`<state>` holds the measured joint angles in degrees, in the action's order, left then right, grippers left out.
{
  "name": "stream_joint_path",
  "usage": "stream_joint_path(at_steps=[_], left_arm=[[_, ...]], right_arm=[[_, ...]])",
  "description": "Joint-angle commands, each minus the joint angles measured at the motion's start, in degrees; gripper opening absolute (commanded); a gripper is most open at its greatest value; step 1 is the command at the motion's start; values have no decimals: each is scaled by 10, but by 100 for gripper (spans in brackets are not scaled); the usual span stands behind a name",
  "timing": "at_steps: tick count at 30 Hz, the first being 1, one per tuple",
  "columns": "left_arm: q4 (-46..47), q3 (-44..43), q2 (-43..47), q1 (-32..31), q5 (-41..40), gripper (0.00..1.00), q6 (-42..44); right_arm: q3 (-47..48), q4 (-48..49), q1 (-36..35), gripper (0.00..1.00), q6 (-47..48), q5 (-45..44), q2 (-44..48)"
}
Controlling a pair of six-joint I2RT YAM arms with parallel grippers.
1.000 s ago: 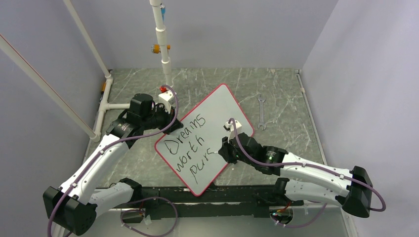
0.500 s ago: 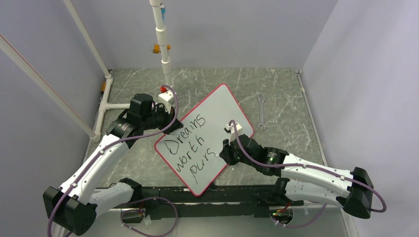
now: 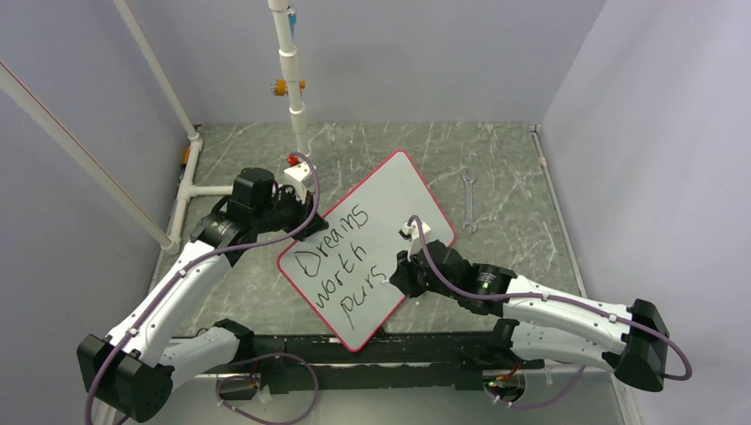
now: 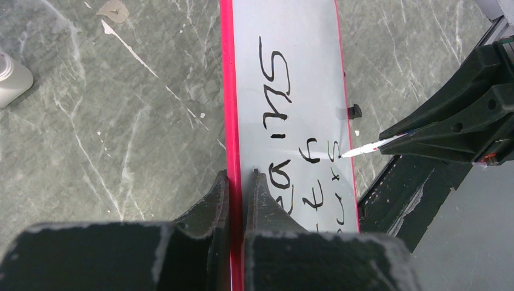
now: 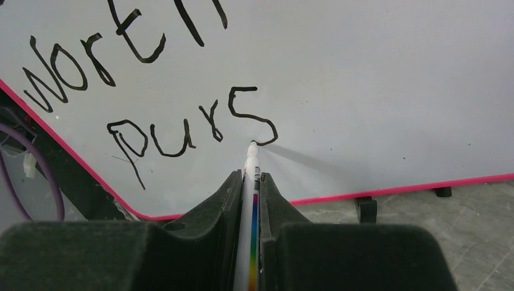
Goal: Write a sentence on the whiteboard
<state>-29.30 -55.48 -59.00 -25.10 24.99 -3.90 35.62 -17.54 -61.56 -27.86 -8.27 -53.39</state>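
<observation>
The whiteboard [image 3: 403, 190] lies tilted diagonally on the table, white with a thin red rim [image 4: 230, 121]. The sentence [image 3: 344, 264] reads "Dreams worth purs" in black, on three lines. My left gripper [image 3: 309, 212] is at the board's upper left edge, shut on the rim [image 4: 240, 177]. My right gripper [image 3: 396, 276] hovers over the board's lower right part, shut [image 5: 251, 176] on a white marker [image 5: 251, 162] with a rainbow stripe. The marker's tip touches the board at the tail of the last "s" [image 5: 251, 115].
A silver wrench [image 3: 468, 199] lies on the marbled table right of the board. A white pipe frame [image 3: 292, 88] stands at the back and left. A black rail [image 3: 416, 350] runs along the near edge. A white cap-like object [image 4: 9, 76] sits left of the board.
The right gripper with the marker has crept slightly left and nearer while finishing the "s". The left gripper and the board have not moved.
</observation>
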Motion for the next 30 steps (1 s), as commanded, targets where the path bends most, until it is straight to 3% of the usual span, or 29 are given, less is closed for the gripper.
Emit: stream_joint_path(at_steps=[1,11,21,30], left_arm=[[-5,2,4,-6,-38,0,54],[-5,2,8,-6,-37,0,54],[-1,4,7,-6,-34,0,50],[-3,1,-11,-6,-25,0,57]], right_arm=[[29,29,1,0,12,11,-3],[69,26,0,0,22,30,18],[71,-12,7,0,24,-38,64],[103,-70,48,0,60,10,64]])
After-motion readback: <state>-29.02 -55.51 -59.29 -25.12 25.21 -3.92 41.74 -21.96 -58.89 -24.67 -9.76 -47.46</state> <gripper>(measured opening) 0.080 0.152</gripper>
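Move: The right hand holds the marker with its tip on the whiteboard at the lower end of the "s" closing the third line; the middle of that "s" lies about 3 cm ahead, 4 cm left and 2 cm below. The word "worth" stands some 13 cm left, 1 cm ahead and 3 cm higher; the nearest black clip is roughly 5 cm right, 2 cm ahead and 7 cm down. From the left hand, the "s" is about 14 cm right, 7 cm back and 11 cm below. The marker tip comes off the whiteboard at the end of the "s" as the right hand rises about 7 cm, drifting slightly left at first, then swings some 2 to 3 cm right and a little forward, easing down slightly at the end. The wrist tips up a few degrees, and the fingers keep their hold on the marker. The left hand stays, still pinching the board's raised edge. ##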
